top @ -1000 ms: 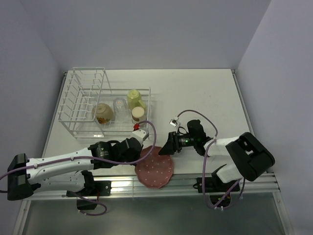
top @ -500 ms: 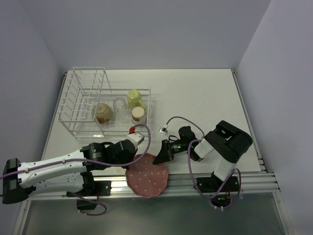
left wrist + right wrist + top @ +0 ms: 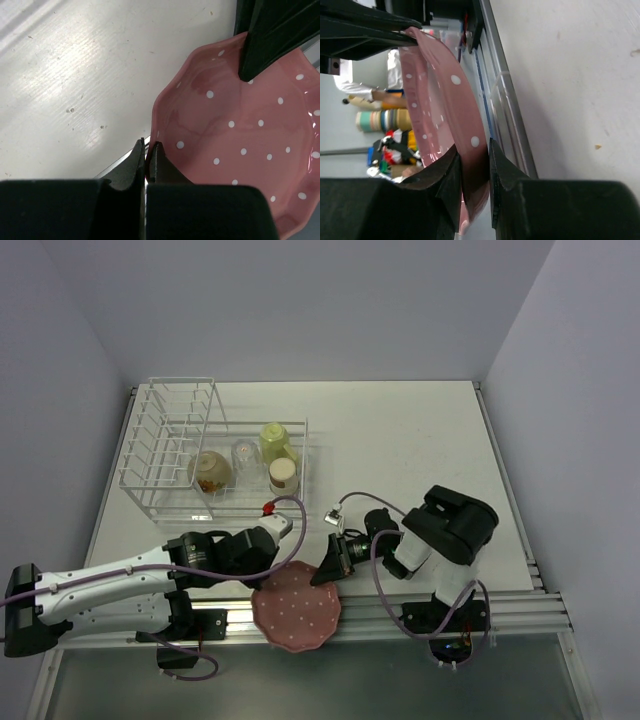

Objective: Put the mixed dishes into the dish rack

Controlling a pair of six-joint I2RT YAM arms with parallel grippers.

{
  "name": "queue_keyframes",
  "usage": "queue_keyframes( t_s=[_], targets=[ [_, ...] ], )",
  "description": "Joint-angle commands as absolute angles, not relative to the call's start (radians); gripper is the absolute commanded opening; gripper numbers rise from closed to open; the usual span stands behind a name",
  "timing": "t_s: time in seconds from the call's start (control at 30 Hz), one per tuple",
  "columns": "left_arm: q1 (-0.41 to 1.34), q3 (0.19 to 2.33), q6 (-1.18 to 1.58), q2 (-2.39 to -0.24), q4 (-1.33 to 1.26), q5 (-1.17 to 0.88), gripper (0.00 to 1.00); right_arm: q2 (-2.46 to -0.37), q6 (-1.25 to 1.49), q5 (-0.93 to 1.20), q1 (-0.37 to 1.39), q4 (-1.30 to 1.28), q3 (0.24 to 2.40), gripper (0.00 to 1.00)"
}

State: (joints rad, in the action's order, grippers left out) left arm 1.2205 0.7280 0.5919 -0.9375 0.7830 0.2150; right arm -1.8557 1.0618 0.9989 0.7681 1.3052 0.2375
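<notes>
The pink white-dotted plate (image 3: 296, 608) hangs tilted past the table's near edge, held from both sides. My left gripper (image 3: 268, 582) is shut on its left rim, seen close up in the left wrist view, where the gripper (image 3: 146, 145) pinches the plate (image 3: 240, 135). My right gripper (image 3: 325, 573) is shut on the opposite rim; in the right wrist view both fingers of the gripper (image 3: 474, 152) press the plate's edge (image 3: 445, 95). In the dish rack (image 3: 165, 425), the lower basket holds the cream bowl (image 3: 210, 471), glass tumbler (image 3: 245, 453), yellow-green mug (image 3: 277, 440) and small cup (image 3: 283, 473).
The rack's tall slotted plate section (image 3: 170, 415) stands at the back left. The metal rail (image 3: 520, 605) runs along the table's near edge under the plate. Grey walls close in at the left, back and right.
The right gripper has closed onto the plate's rim, and its arm has folded in to the left. The plate has shifted left and toward the near edge, now tilted over the rail.
</notes>
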Motion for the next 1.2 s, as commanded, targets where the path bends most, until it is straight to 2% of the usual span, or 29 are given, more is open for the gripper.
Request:
queue_keyframes(
  t_s=[0.0,0.03,0.07,0.1,0.13,0.17,0.2,0.27,0.3,0.37,0.47,0.5,0.57,0.83,1.0,1.17],
  targets=[
    [1.207,0.808,0.663,-0.919,0.569,0.314,0.05,-1.665,1.088,0.962,0.802,1.544,0.242,0.00],
    [1.207,0.814,0.669,-0.917,0.572,0.319,0.09,-1.625,1.050,0.948,0.804,1.460,0.251,0.00],
    [1.207,0.818,0.679,-0.910,0.575,0.324,0.14,-1.574,0.958,0.933,0.804,1.254,0.279,0.00],
    [1.207,0.825,0.684,-0.907,0.577,0.333,0.27,-1.474,0.904,0.893,0.805,1.144,0.296,0.00],
    [1.207,0.830,0.695,-0.901,0.583,0.340,0.32,-1.423,0.782,0.865,0.807,0.888,0.346,0.00],
    [1.207,0.834,0.696,-0.896,0.583,0.345,0.37,-1.367,0.720,0.835,0.807,0.756,0.376,0.00],
    [1.207,0.847,0.701,-0.885,0.587,0.357,0.47,-1.279,0.674,0.798,0.810,0.655,0.402,0.00],
    [1.207,0.859,0.710,-0.877,0.594,0.370,0.53,-1.214,0.576,0.718,0.815,0.443,0.451,0.00],
    [1.207,0.871,0.712,-0.871,0.600,0.376,0.60,-1.174,0.557,0.703,0.815,0.398,0.483,0.00],
    [1.207,0.891,0.725,-0.870,0.610,0.402,0.65,-1.149,0.481,0.628,0.818,0.234,0.544,0.00],
    [1.209,0.937,0.750,-0.854,0.646,0.465,0.78,-1.100,0.434,0.555,0.819,0.135,0.578,0.00],
    [1.209,0.962,0.755,-0.836,0.658,0.478,0.89,-1.080,0.425,0.540,0.819,0.114,0.589,0.00],
    [1.209,0.991,0.762,-0.793,0.666,0.512,0.99,-1.066,0.391,0.476,0.821,0.034,0.629,0.00],
    [1.209,1.192,0.763,-0.669,0.715,0.615,0.99,-0.994,0.325,0.284,0.864,-0.149,0.788,0.00],
    [1.209,1.196,0.700,-0.529,0.536,0.513,0.99,-0.962,0.282,0.192,0.902,-0.231,0.937,0.00],
    [1.209,1.224,0.667,-0.500,0.473,0.468,0.98,-1.000,0.196,0.060,0.965,-0.275,1.143,0.00]
  ],
)
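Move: The polka-dot plate is pinched by its rim in both grippers; its middle lies about 5 cm back, 8 cm right and some 3 cm below the left hand. The dish rack's middle is some 31 cm ahead and 25 cm left of the right hand, roughly level with it, or 31 cm ahead and 12 cm left of the left hand and slightly lower. The upturned cup is 27 cm ahead and 9 cm left of the right hand, the green mug 9 cm beyond the cup. Open the left gripper wide to let go of the plate's rim and raise it about 34 cm, easing forward and then left, while its fingers swing up from pointing down towards the right arm. Keep the right gripper's pinch and lift the plate, dipping briefly midway, to about 20 cm up and 10 cm forward towards the rack, rolling the hand over 50 degrees so the plate's far edge comes up. ##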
